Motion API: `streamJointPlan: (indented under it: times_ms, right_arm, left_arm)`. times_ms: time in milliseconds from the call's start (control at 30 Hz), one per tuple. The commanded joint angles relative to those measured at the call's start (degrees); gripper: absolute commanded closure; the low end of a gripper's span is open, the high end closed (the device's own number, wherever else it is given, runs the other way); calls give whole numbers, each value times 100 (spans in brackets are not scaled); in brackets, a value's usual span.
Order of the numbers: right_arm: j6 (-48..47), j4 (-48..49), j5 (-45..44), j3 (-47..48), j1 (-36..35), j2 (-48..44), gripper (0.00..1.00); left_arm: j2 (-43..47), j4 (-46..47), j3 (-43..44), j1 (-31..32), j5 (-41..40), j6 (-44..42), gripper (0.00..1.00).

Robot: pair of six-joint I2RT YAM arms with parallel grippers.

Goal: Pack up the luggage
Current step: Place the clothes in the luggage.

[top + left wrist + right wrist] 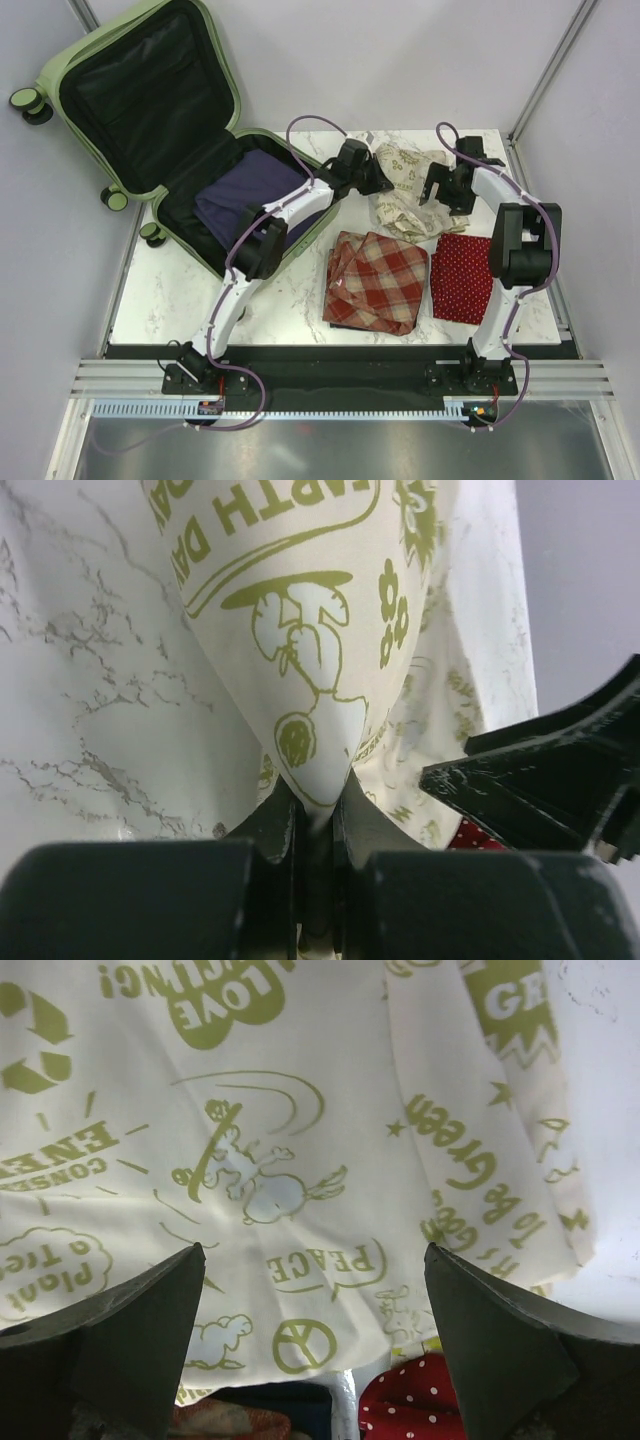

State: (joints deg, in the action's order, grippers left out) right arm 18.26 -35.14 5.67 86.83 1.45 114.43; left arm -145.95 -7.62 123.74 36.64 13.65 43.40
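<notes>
The luggage (140,90), a pale green suitcase, lies open at the back left, its black-lined lid leaning back. A navy garment (245,190) fills its lower half. A cream cloth (405,190) with olive-green print lies crumpled on the marble between my two grippers. My left gripper (378,178) is shut on the cream cloth (300,630), and a pinched fold runs up out of the left gripper (315,800). My right gripper (440,190) hovers just right of it. The right gripper (312,1255) is open, its fingers wide apart over the cream cloth (300,1140).
A folded red-and-tan plaid cloth (375,280) and a red polka-dot cloth (462,275) lie near the front of the marble table (180,290). The right gripper's dark finger (540,780) shows close by in the left wrist view. Walls enclose the table.
</notes>
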Motion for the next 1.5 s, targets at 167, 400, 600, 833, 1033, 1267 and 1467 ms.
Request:
streamJointPlan:
  times_ms: [167, 400, 600, 833, 1033, 1267, 1467]
  right_arm:
    - [-15, 42, -31, 45, -14, -439, 2]
    - [81, 130, 4, 36, -14, -474, 2]
    - [107, 174, 74, 45, -14, -474, 2]
    - [204, 191, 285, 194, -14, -492, 2]
    - [239, 226, 373, 159, -14, -501, 2]
    - [283, 297, 435, 142, -66, -457, 2]
    - [292, 305, 496, 203, -110, -369, 2]
  left_arm:
    - [1252, -108, 335, -87, 103, -648, 98]
    - [1928, -1045, 317, -219, -169, -719, 98]
    - [2658, -1830, 10, -473, -679, -789, 98]
    - [3958, -2121, -1325, -1264, -732, -841, 98]
    - [4662, -2358, -2231, -2038, -653, -1202, 98]
    - [5524, -2464, -3408, -2390, -1337, -1456, 98]
    - [5999, -2254, -4531, -2478, -2259, -1440, 98]
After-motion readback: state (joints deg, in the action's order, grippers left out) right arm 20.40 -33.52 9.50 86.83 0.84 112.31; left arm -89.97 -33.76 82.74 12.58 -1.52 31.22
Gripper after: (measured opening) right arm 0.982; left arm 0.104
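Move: The luggage's open half, with the navy cloth already in it, is centred about 32 cm to the left of the left hand and 5 cm nearer the base; its closest rim is some 11 cm to that hand's left, a little back and about 6 cm higher. The plaid cloth lies roughly 26 cm back and 2 cm left, 3 cm lower. From the right hand the luggage's open half is about 49 cm left and 4 cm back. The cream printed cloth, already pinched in the left fingers, is lifted steeply, then swept left over the rim of the luggage to the navy cloth: roughly 35 cm left, with a rise of 18 cm before the hand sinks about 4 and draws back 8. The wrist turns counter-clockwise some 30 degrees, its left side rising, and the grip holds. The right hand stays open near its place, easing up and left a little. ##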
